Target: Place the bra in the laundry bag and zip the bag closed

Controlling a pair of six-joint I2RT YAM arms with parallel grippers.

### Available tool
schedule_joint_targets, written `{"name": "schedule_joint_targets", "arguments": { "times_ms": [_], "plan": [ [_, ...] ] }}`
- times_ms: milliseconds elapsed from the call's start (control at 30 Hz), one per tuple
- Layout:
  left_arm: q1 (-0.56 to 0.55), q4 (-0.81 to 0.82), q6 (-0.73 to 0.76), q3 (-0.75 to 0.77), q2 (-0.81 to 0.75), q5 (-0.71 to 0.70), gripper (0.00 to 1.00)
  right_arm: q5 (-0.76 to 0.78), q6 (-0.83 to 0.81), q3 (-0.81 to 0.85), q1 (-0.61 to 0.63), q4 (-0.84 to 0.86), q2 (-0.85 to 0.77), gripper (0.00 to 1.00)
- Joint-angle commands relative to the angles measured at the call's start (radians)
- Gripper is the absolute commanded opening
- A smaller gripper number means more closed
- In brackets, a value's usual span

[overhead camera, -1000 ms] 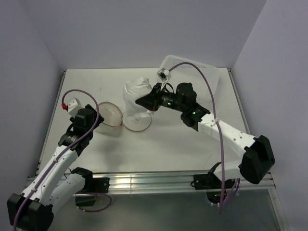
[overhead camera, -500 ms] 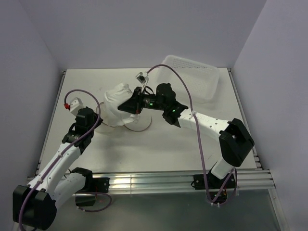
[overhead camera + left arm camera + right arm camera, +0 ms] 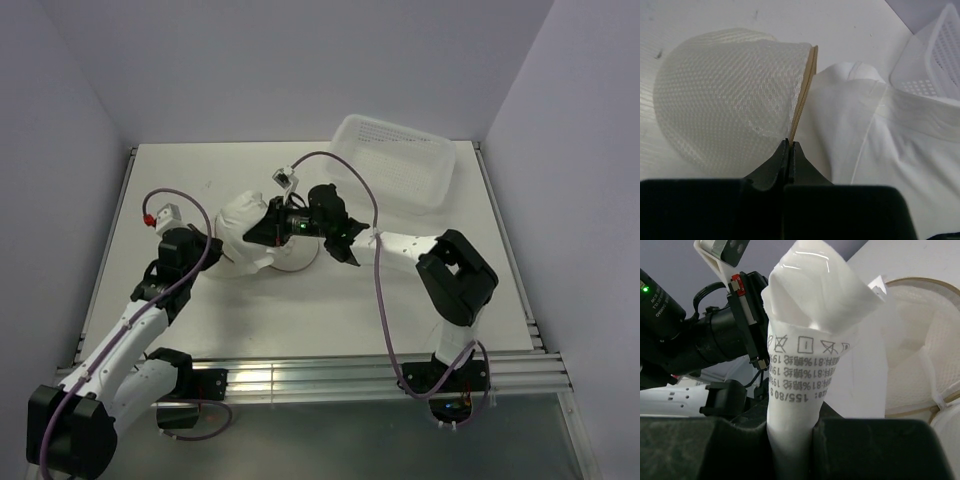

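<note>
The laundry bag is a translucent mesh dome with a beige zip rim. My left gripper is shut on that rim and holds it up. The bra, white with a printed care label, is pinched in my right gripper. In the top view the bra hangs bunched from the right gripper, just right of the left gripper, and covers most of the bag. Only the bag's right-hand disc shows. In the left wrist view the bra lies against the rim's right side.
A white perforated plastic basket stands at the back right of the table, and its corner shows in the left wrist view. The left arm is close in front of the right wrist camera. Grey walls enclose the table.
My right gripper has carried the bra leftward from mid-table to the bag's rim beside the left gripper. The bra now covers the bag's left half. The left gripper has stayed on the rim.
</note>
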Motion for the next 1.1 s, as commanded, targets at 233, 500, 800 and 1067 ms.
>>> {"name": "schedule_joint_targets", "arguments": {
  "times_ms": [233,500,800,1067],
  "plan": [
    [-0.258,0.124,-0.083,0.063,0.028,0.116,0.0,0.139,-0.115,-0.21,-0.031,-0.019,-0.295,0.0],
    [-0.274,0.156,-0.123,-0.035,-0.053,0.139,0.0,0.12,-0.161,-0.253,-0.038,-0.059,-0.308,0.0],
    [-0.272,0.04,-0.079,-0.137,-0.161,0.075,0.0,-0.011,-0.116,-0.148,-0.066,0.03,-0.091,0.0],
    [-0.27,0.018,-0.045,-0.15,-0.188,0.024,0.0,0.034,-0.149,-0.043,-0.022,-0.12,-0.039,0.0]
  ]
}}
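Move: The left hand already pinches the rim of the laundry bag; the bra hangs about 4 cm ahead, 5 cm to its right and slightly higher, while the bag's round lid lies some 15 cm to its right, level fore and aft, about 11 cm lower. For the right hand, which holds the bra, the bag's mouth is about 5 cm to its left, 2 cm ahead and 9 cm below; the lid lies roughly 9 cm to its right, 1 cm back and 17 cm down. Keeping its pinch on the bag's rim, the left hand drags the rim about 10 cm to the right and then back, dipping after a small rise and turning some 20 degrees clockwise. The right hand, still gripping the bra, draws right and slightly up, then plunges about 10 cm down to bring the bra's hanging edge to the mouth, and finally comes partway up and forward. ##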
